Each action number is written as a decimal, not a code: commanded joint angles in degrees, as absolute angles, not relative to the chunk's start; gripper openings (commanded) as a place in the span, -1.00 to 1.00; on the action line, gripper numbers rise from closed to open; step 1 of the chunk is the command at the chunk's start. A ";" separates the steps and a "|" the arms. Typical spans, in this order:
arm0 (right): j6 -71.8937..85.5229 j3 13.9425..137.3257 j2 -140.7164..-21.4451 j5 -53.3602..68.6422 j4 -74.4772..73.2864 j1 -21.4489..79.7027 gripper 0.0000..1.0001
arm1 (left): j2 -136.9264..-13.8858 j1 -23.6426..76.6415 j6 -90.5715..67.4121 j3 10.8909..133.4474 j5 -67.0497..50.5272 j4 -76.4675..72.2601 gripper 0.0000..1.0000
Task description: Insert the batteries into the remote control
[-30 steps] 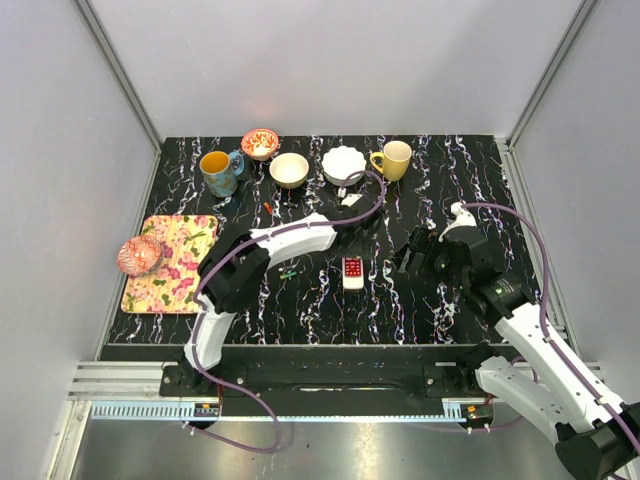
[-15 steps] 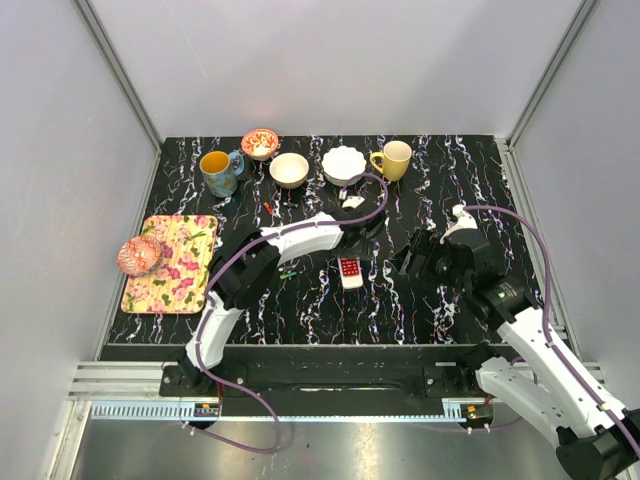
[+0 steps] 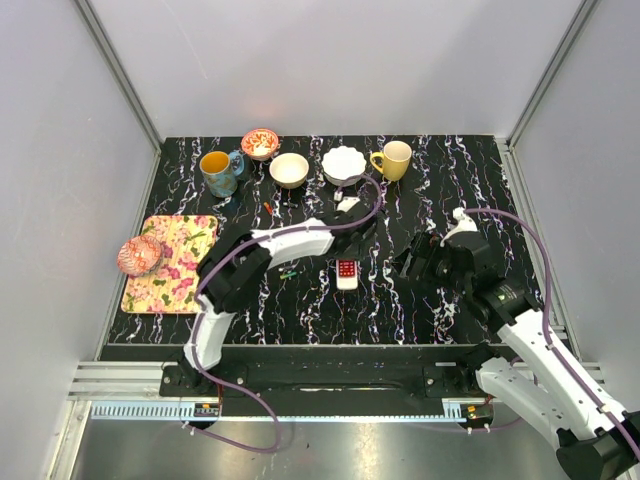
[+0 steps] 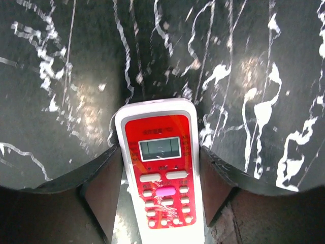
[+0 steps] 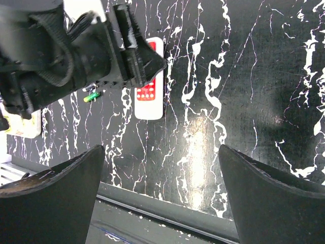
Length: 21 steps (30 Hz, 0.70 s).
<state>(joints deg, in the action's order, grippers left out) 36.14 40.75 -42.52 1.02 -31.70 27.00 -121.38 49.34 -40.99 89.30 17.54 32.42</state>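
The remote control [image 4: 162, 173] lies face up on the black marbled table, red face with white buttons and a pale display. My left gripper [image 4: 160, 150] straddles it, one dark finger [image 4: 104, 188] against each long edge, shut on it where it lies. From above, the remote control [image 3: 346, 273] pokes out under the left wrist at mid-table. A small green battery [image 3: 288, 272] lies just left of it, also seen as a green battery [image 5: 92, 95]. My right gripper [image 5: 161, 150] hovers open near the table's front edge, right of the remote control [image 5: 148, 104], holding nothing.
Along the back stand a blue mug [image 3: 218, 170], a patterned bowl [image 3: 260, 142], a cream bowl [image 3: 289, 169], a white bowl [image 3: 344, 164] and a yellow mug [image 3: 394, 158]. A floral mat [image 3: 180, 265] with a pink object [image 3: 139, 255] lies at left. A small white piece [image 3: 348, 203] is part of the left wrist.
The left gripper's fingers have closed in from wide open onto the remote's sides, and the remote has shifted slightly left. The right arm has barely moved.
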 commanded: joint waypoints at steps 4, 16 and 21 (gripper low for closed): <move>37.43 43.95 -43.06 3.42 -29.46 27.07 0.99 | -98.55 42.99 -40.17 68.16 4.59 11.98 -0.82; 55.43 31.57 -50.25 31.63 17.60 27.07 0.99 | -72.43 34.63 -50.79 41.59 -25.84 -35.73 -1.00; 63.18 28.74 -55.01 36.21 35.14 27.16 0.99 | -69.61 34.19 -52.81 39.82 -25.84 -41.65 -1.00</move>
<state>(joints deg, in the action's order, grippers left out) 54.48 29.82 -52.97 28.49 13.06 27.00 -72.31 34.70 -49.41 40.69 -22.11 -27.33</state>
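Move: The remote control is still on the table, already pinched in the left gripper with its middle about 3 cm back from that hand. The waiting right gripper lies some 11 cm back, 12 cm right and 16 cm above the left hand. The green battery is about 15 cm left and 4 cm back of the left hand. From the open right hand, the remote is roughly 8 cm ahead, 12 cm left and 16 cm below. Keep the left grip and lift the remote off the table, up about 22 cm. Ease the left gripper back some 5 cm as it rises, and roll it around 60 degrees so its fingers swing from downward to pointing right. Meanwhile bring the wide-open right gripper about 10 cm left and 4 cm up towards the remote's back, turning its fingers further left, and stop short of touching. ##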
